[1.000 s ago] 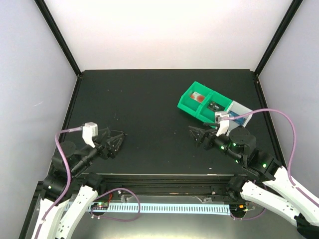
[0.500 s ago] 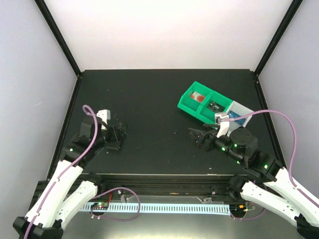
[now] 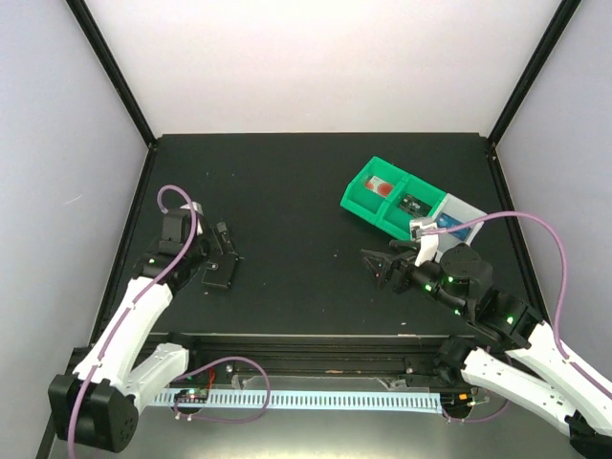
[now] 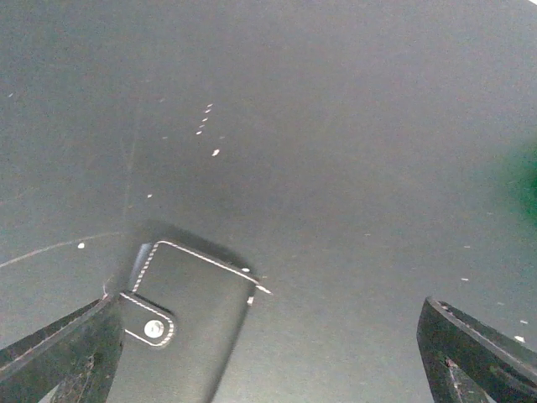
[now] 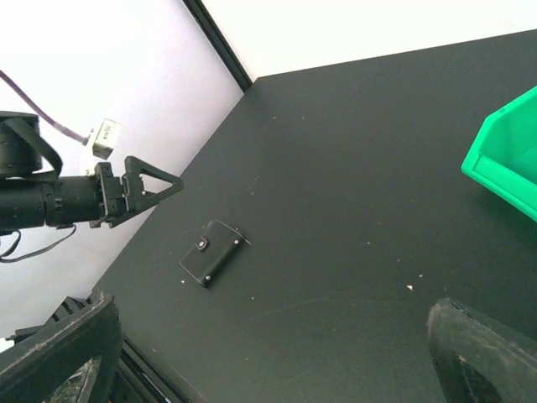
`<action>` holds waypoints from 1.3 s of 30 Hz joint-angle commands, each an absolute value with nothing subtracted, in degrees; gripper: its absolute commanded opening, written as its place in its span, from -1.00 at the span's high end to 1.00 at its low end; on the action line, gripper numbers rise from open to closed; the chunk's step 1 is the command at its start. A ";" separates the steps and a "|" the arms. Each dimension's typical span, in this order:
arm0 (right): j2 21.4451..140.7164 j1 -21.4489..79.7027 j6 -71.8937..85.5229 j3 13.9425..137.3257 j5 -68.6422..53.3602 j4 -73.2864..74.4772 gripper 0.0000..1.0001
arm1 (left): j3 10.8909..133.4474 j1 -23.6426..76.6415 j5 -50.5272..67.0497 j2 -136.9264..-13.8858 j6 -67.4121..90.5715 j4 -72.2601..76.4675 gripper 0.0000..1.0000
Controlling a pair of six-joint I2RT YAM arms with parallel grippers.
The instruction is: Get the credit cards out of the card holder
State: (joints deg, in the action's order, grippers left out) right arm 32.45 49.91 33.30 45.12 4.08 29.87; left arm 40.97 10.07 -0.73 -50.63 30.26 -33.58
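Note:
The card holder (image 5: pixel 214 252) is a small black wallet with white stitching and a snap strap. It lies shut and flat on the black table near the front left corner. The credit cards are hidden, as the holder's inside does not show. My left gripper (image 4: pixel 270 336) hovers open well above the holder (image 4: pixel 180 327), which sits by its left finger (image 4: pixel 63 353). In the top view the left gripper (image 3: pixel 225 251) points right. My right gripper (image 3: pixel 380 263) stands open and empty at mid-right, far from the holder; its fingers frame the right wrist view (image 5: pixel 273 348).
A green tray (image 3: pixel 368 194) with a grey section (image 3: pixel 467 208) stands at the back right, holding small red-and-white and dark items. A strip of bright blue (image 3: pixel 459 229) shows in the grey section behind my right wrist. Black frame posts line the table's edges.
My left arm has come down and stretched out, turning its gripper down over the card holder. The right arm has barely moved. Both grippers stay open.

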 commanded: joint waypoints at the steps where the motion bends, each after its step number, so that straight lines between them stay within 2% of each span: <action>1: 31.99 50.35 32.69 44.87 5.68 31.63 -1.00 | 39.22 7.67 -3.31 -55.50 30.98 -29.45 -0.92; 6: 31.60 50.36 32.64 44.87 7.17 32.55 -1.00 | 36.46 5.26 1.29 -61.47 31.58 -25.94 -0.73; 12: 30.69 50.36 32.06 44.83 7.40 32.17 -1.00 | 34.44 3.68 -1.05 -69.51 31.02 -23.66 -0.57; 22: 30.32 50.30 32.05 44.70 7.96 32.27 -1.00 | 33.63 3.49 9.56 -76.62 27.72 -18.68 -0.27; 26: 30.56 50.30 32.85 44.32 7.91 31.76 -1.00 | 32.32 3.60 14.00 -77.06 27.00 -16.88 -0.05; 30: 31.37 50.35 34.01 43.68 7.14 30.58 -1.00 | 29.16 4.06 19.49 -75.97 28.09 -13.91 0.06; 39: 37.35 50.36 37.65 41.27 0.67 26.35 -0.95 | 21.37 8.47 29.12 -67.14 35.33 -8.32 0.13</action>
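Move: The card holder lies flat almost straight below the left hand, its middle about 14 cm down, level ahead-and-back and some 1 cm to the right; its snap strap is on the holder's left side. The green box stands far off, roughly 41 cm to the right and 19 cm farther out than the left hand. From the right hand the card holder is about 30 cm to the left, 10 cm ahead and 27 cm below. Bring the left gripper down about 13 cm onto the strap side of the card holder, easing a little left and tipping the fingers some 20 degrees steeper while they start closing. At the bottom, close to under half open to grip the strap part, then carry it about 7 cm right and slightly back, lowering the hand's left side. Late on, let the open right hand sink about 3 cm. ##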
